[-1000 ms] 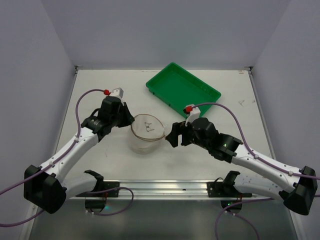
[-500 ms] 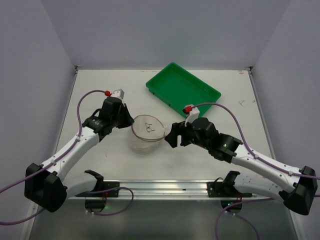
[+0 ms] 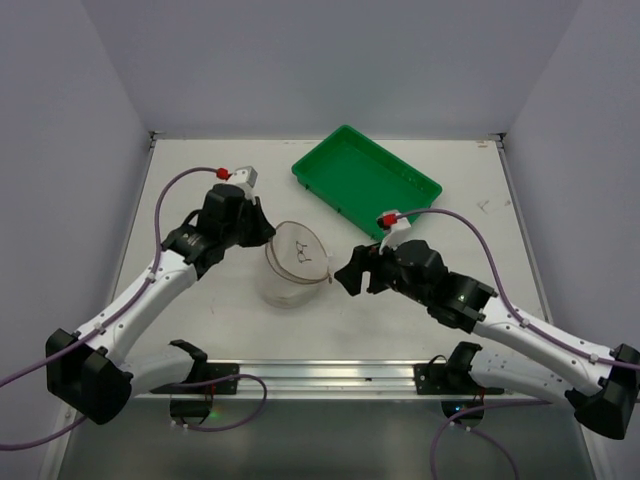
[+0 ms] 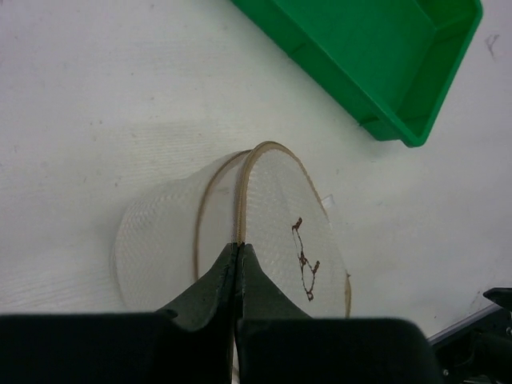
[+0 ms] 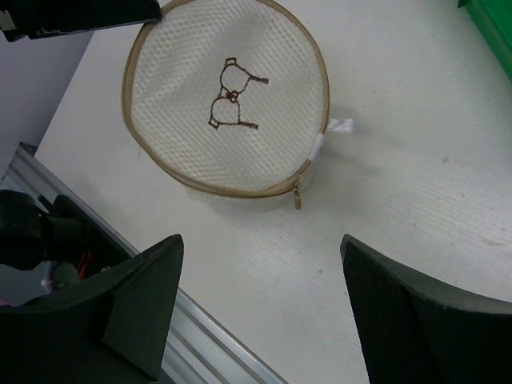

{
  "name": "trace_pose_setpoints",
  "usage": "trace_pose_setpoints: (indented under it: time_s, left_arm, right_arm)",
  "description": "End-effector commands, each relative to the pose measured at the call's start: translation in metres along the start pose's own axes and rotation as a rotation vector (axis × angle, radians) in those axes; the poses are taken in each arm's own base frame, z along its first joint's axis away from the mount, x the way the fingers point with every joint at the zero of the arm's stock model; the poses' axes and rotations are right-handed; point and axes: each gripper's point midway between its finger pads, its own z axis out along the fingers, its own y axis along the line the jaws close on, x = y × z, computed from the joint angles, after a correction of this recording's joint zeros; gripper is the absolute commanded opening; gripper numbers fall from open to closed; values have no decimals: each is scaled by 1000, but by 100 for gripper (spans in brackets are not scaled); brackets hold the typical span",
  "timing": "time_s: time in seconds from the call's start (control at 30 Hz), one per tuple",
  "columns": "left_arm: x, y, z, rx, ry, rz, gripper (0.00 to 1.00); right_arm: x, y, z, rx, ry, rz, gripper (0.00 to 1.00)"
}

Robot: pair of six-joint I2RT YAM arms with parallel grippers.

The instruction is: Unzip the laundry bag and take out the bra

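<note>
The white mesh laundry bag sits mid-table, tilted, with its flat face and bra drawing turned toward the right arm. My left gripper is shut on the bag's tan zipper rim at its left edge and holds that side up. My right gripper is open and empty, just right of the bag. In the right wrist view the gripper hovers over bare table below the zipper pull and a white tab. The zipper is open, and the lid is lifting off the bag's rim. No bra shows through the mesh.
A green rectangular tray lies at the back right, also in the left wrist view. A metal rail runs along the table's near edge, well in front of the right gripper.
My left gripper has moved a little farther back and up with the bag's rim, tipping the bag's face more toward the right. My right gripper has shifted slightly right and stays open.
</note>
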Motion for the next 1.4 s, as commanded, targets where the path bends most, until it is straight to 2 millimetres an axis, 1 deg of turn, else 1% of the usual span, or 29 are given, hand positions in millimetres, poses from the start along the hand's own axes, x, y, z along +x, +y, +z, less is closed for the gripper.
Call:
trace_pose_setpoints:
  time_s: [0.0,0.2,0.23,0.27,0.33,0.37,0.43,0.47,0.53,0.57,0.63,0.67,0.73,0.77,0.83,0.87,0.9,0.93,0.97,1.03,1.07,1.13,1.17,1.2,1.23,1.27,1.3,1.33,1.37]
  left_arm:
    - [-31,-39,-16,116,-80,95,0]
    - [-24,-79,-11,196,-51,168,0]
    - [-25,-86,-11,203,-54,176,0]
    - [-13,-100,-8,229,-30,202,0]
    - [-5,-115,-6,245,-23,218,0]
    - [9,-134,-4,285,3,239,0]
    - [17,-149,-2,291,5,256,0]
    - [33,-164,0,317,32,279,0]
    - [48,-178,1,340,55,298,5]
    - [61,-191,0,368,79,321,11]
    - [70,-209,-5,413,98,346,19]
    - [79,-215,-8,429,115,368,28]
    - [79,-221,-14,451,118,370,38]
    - [77,-222,-19,457,113,371,53]
    - [68,-218,-23,440,75,382,68]
    - [62,-209,-26,403,54,395,82]
    - [56,-200,-25,353,31,400,87]
    - [42,-190,-24,279,-18,399,91]
    - [38,-177,-26,230,-20,411,96]
    - [25,-159,-27,154,-51,403,97]
    - [15,-144,-27,112,-61,384,97]
    - [7,-121,-24,48,-67,366,97]
    - [5,-119,-25,56,-73,367,97]
    - [6,-122,-24,79,-75,360,97]
    - [20,-125,-18,128,-36,362,97]
    - [21,-139,-12,188,-47,342,96]
    - [29,-146,-8,226,-19,333,96]
    - [42,-159,-6,293,38,325,95]
    - [54,-166,8,315,86,313,94]
  right_arm:
    - [-23,-5,-12,32,-121,58,81]
    - [-38,-24,-35,96,-254,134,81]
    - [-37,-29,-37,110,-266,145,81]
    - [-41,-31,-45,111,-295,174,81]
    - [-41,-42,-51,147,-339,199,81]
    - [-43,-45,-54,151,-358,214,81]
    - [-47,-52,-65,161,-413,238,81]
    - [-47,-55,-69,169,-424,247,82]
    - [-50,-59,-78,171,-460,262,82]
    - [-50,-64,-82,190,-472,261,82]
    - [-52,-66,-89,192,-493,260,82]
    - [-52,-68,-90,198,-497,254,82]
    - [-52,-70,-95,194,-515,254,82]
    - [-52,-72,-95,198,-518,251,82]
    - [-51,-73,-96,200,-525,252,82]
    - [-52,-73,-96,196,-528,251,82]
    - [-52,-71,-95,190,-528,248,81]
    - [-52,-70,-94,183,-524,249,81]
    - [-53,-67,-90,173,-522,254,81]
    - [-50,-58,-82,132,-497,243,80]
    - [-50,-54,-76,123,-485,235,80]
    - [-51,-47,-70,103,-463,223,79]
    - [-52,-46,-68,104,-456,217,79]
    - [-49,-47,-62,119,-437,209,79]
    - [-51,-45,-62,117,-437,207,79]
    - [-52,-46,-61,123,-441,205,79]
    - [-54,-45,-61,124,-443,206,79]
    - [-54,-45,-62,124,-447,207,79]
    - [-55,-46,-64,128,-453,209,79]
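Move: The left hand already pinches the bag's lid by the rim; the spot where the lid will lie is about 18 cm to its right, 1 cm back and 15 cm below. The laundry bag's body stands some 3 cm to the hand's right, 4 cm back and 12 cm down. The green tray's middle is about 29 cm ahead and 22 cm to the right. From the open right hand, that lid spot is about 8 cm ahead, 2 cm right and 17 cm down. Rising at first, then sweeping right and back about 20 cm with a 35-degree clockwise turn, the left hand carries the pinched lid rim over past the bag's right side, then opens wide and lets go. Emptied, it lifts and comes some 8 cm back left and forward towards the open bag. Meanwhile the open right hand clears away about 11 cm right and upward, then drifts partly back, sinking. ##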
